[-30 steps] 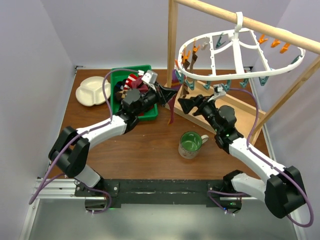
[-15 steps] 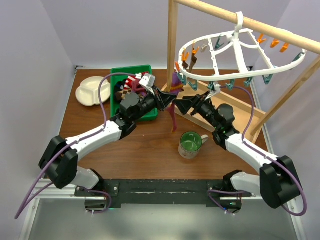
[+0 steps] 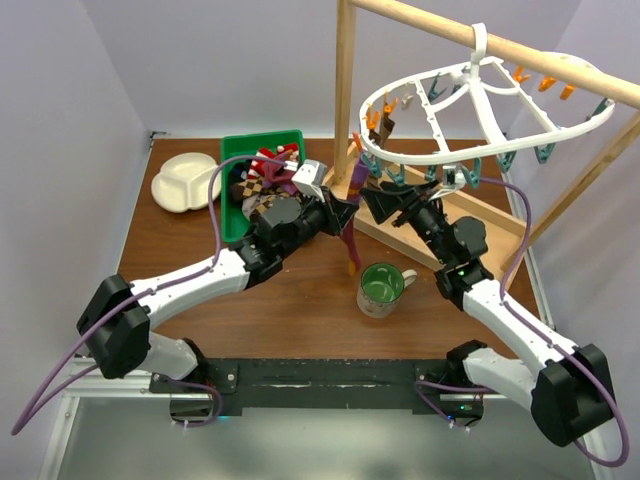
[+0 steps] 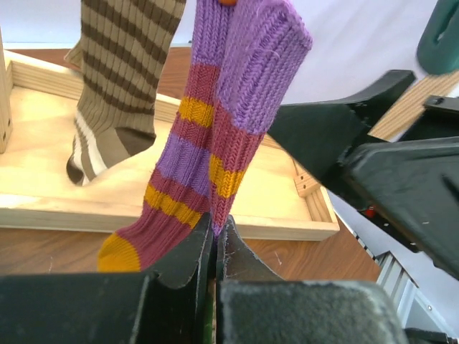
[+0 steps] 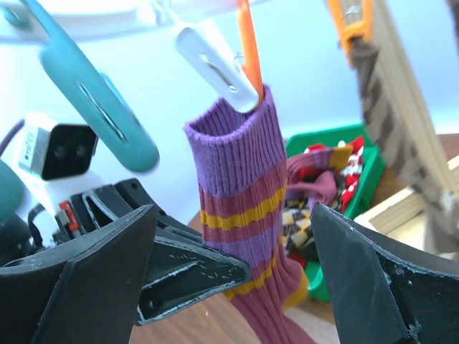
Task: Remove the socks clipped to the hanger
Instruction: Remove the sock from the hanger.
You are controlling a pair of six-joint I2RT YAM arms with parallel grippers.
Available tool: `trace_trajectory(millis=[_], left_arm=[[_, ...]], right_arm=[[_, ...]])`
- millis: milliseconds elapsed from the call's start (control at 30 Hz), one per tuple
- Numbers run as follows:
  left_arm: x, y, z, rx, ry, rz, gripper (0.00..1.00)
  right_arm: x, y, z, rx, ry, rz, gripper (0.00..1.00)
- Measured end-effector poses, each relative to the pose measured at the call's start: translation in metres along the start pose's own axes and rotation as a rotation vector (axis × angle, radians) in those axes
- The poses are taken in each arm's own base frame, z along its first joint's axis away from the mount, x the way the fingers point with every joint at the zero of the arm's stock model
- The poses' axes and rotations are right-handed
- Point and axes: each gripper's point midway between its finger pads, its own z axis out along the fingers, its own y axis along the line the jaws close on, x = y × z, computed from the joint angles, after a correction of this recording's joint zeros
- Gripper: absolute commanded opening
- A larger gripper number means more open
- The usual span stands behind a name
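The white oval hanger (image 3: pixel 470 95) hangs by its hook from a wooden pole. A purple, maroon and yellow striped sock (image 3: pixel 349 240) dangles from an orange clip (image 5: pixel 249 50) on its near-left rim. My left gripper (image 3: pixel 342 214) is shut on this sock's lower leg (image 4: pixel 215 129), well below the cuff. My right gripper (image 3: pixel 372 200) stands open right of the sock, level with the cuff (image 5: pixel 240 193), its fingers either side and touching nothing. A brown striped sock (image 4: pixel 118 79) hangs from another clip behind. More socks lie in a green bin (image 3: pixel 262 150).
A green-lined mug (image 3: pixel 382 288) stands on the table just below both grippers. The wooden stand's tray base (image 3: pixel 470 205) lies under the hanger, its post (image 3: pixel 343 90) close behind the sock. A white divided plate (image 3: pixel 185 182) sits far left. Teal clips (image 5: pixel 93 100) hang nearby.
My left gripper has carried the striped sock's leg nearer. The right gripper has moved up to the sock's cuff. The hanger has tilted, its left side lower.
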Motion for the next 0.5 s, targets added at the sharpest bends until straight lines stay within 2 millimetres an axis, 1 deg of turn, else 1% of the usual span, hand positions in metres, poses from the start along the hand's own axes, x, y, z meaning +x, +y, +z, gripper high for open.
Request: trace_trajectory(millis=[67, 133, 367, 500], left_arm=[[-0.001, -0.001, 0.003, -0.006, -0.004, 0.002, 0.00], [0.000, 0.001, 0.005, -0.016, -0.001, 0.004, 0.00], [0.005, -0.004, 0.015, -0.018, 0.018, 0.008, 0.00], [0.002, -0.007, 0.020, -0.013, 0.015, 0.010, 0.00]], right_arm=[[-0.004, -0.001, 0.000, 0.012, -0.017, -0.001, 0.93], [-0.001, -0.007, 0.002, 0.033, -0.011, 0.003, 0.93], [0.022, -0.033, 0.016, 0.101, 0.049, 0.029, 0.91], [0.029, -0.039, 0.023, 0.116, 0.069, 0.047, 0.89]])
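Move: The upper part of the purple-striped sock hangs about 4 cm ahead of my open right hand, some 3 cm to its left and 2 cm higher. The orange and grey clips pinning its cuff are roughly 5 cm above that part. The brown striped sock hangs about 13 cm ahead and 2 cm to the right of this hand, at its height. From my left hand, already pinching the sock lower down, the upper part is about 6 cm up, 2 cm ahead and 1 cm right. I bring my right hand in below the clips, forward and down about 4 cm each way, tipping the fingers down some 10 degrees, so the wide-open fingers straddle the upper part of the sock without closing on it yet. Meanwhile my left hand keeps its pinch lower on the sock and drifts about 2 cm to the right. ##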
